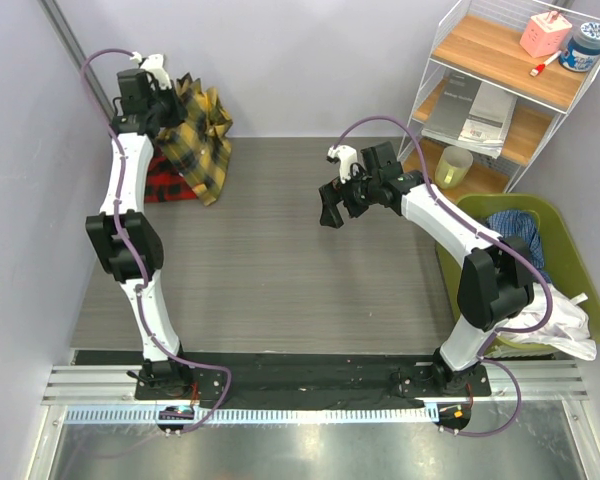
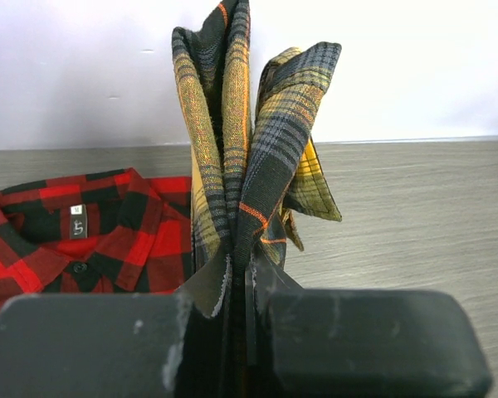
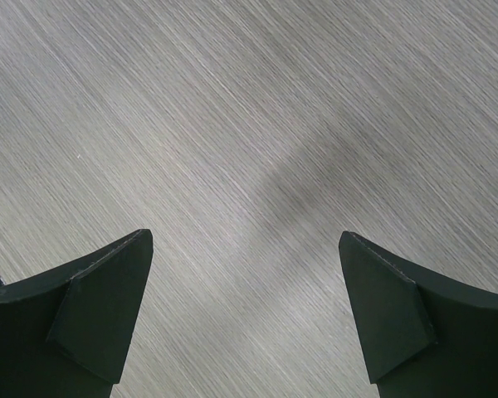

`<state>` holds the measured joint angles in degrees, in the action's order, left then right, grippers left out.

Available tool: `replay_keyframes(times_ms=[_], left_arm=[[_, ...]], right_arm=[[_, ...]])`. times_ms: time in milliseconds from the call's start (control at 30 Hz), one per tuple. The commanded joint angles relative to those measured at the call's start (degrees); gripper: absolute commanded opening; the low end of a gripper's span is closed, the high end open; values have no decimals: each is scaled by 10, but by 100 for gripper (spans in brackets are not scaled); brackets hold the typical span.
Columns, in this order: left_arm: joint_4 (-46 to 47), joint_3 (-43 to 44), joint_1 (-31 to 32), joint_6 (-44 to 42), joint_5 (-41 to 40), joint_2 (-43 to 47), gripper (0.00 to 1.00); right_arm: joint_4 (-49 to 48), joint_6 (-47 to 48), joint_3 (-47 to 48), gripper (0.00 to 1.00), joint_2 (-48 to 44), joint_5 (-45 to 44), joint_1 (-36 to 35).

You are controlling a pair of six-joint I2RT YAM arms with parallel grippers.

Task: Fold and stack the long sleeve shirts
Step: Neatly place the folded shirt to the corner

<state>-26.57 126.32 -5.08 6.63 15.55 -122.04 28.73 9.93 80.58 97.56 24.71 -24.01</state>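
Note:
My left gripper (image 1: 168,100) is shut on a bunched fold of the yellow-and-black plaid shirt (image 1: 202,135), which hangs lifted at the table's far left corner. In the left wrist view the cloth of the yellow shirt (image 2: 232,166) rises from between the closed fingertips (image 2: 241,269). The red-and-black plaid shirt (image 1: 165,180) lies folded on the table beneath and left of it, its collar (image 2: 75,228) showing. My right gripper (image 1: 332,208) hovers open above the bare middle of the table, with nothing between its fingers (image 3: 100,307).
A wire shelf unit (image 1: 500,90) stands at the back right with a pink box, a tub and papers. A green laundry basket (image 1: 580,290) holding more clothes sits at the right beside the right arm. The grey wall runs close behind the left gripper.

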Motion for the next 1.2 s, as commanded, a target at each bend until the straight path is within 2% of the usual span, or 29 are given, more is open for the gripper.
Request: replay_keyframes(times_ms=[0, 300, 467, 733, 867, 1167], left_arm=[[62, 19, -14, 8, -17, 49, 0], [73, 3, -69, 17, 9, 14, 0], [123, -33, -100, 27, 32, -3, 0], [143, -42, -122, -28, 68, -43, 1], [193, -54, -131, -37, 82, -54, 0], [220, -49, -141, -102, 62, -77, 0]], right_arm=[[-16, 0, 21, 100, -9, -5, -3], [-10, 4, 20, 100, -6, -5, -3], [-8, 7, 23, 100, -2, -5, -3], [-3, 9, 24, 100, 4, -2, -3], [-3, 9, 25, 100, 8, 0, -3], [1, 16, 21, 100, 2, -4, -3]])
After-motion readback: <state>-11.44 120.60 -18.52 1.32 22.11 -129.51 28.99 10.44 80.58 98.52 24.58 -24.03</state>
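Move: The left hand holds the folded yellow plaid shirt, which hangs down ahead and to the right. The red shirt it is meant for lies about 9 cm to the left, some 4 cm back and roughly 25 cm below; the table's far left corner is about 20 cm left and 8 cm ahead, at table level. From the right hand the red shirt is some 19 cm ahead, 41 cm left and 14 cm lower. Keeping its pinch on the yellow plaid shirt, the left hand carries it 14 cm left, then also lowers 7 cm. ##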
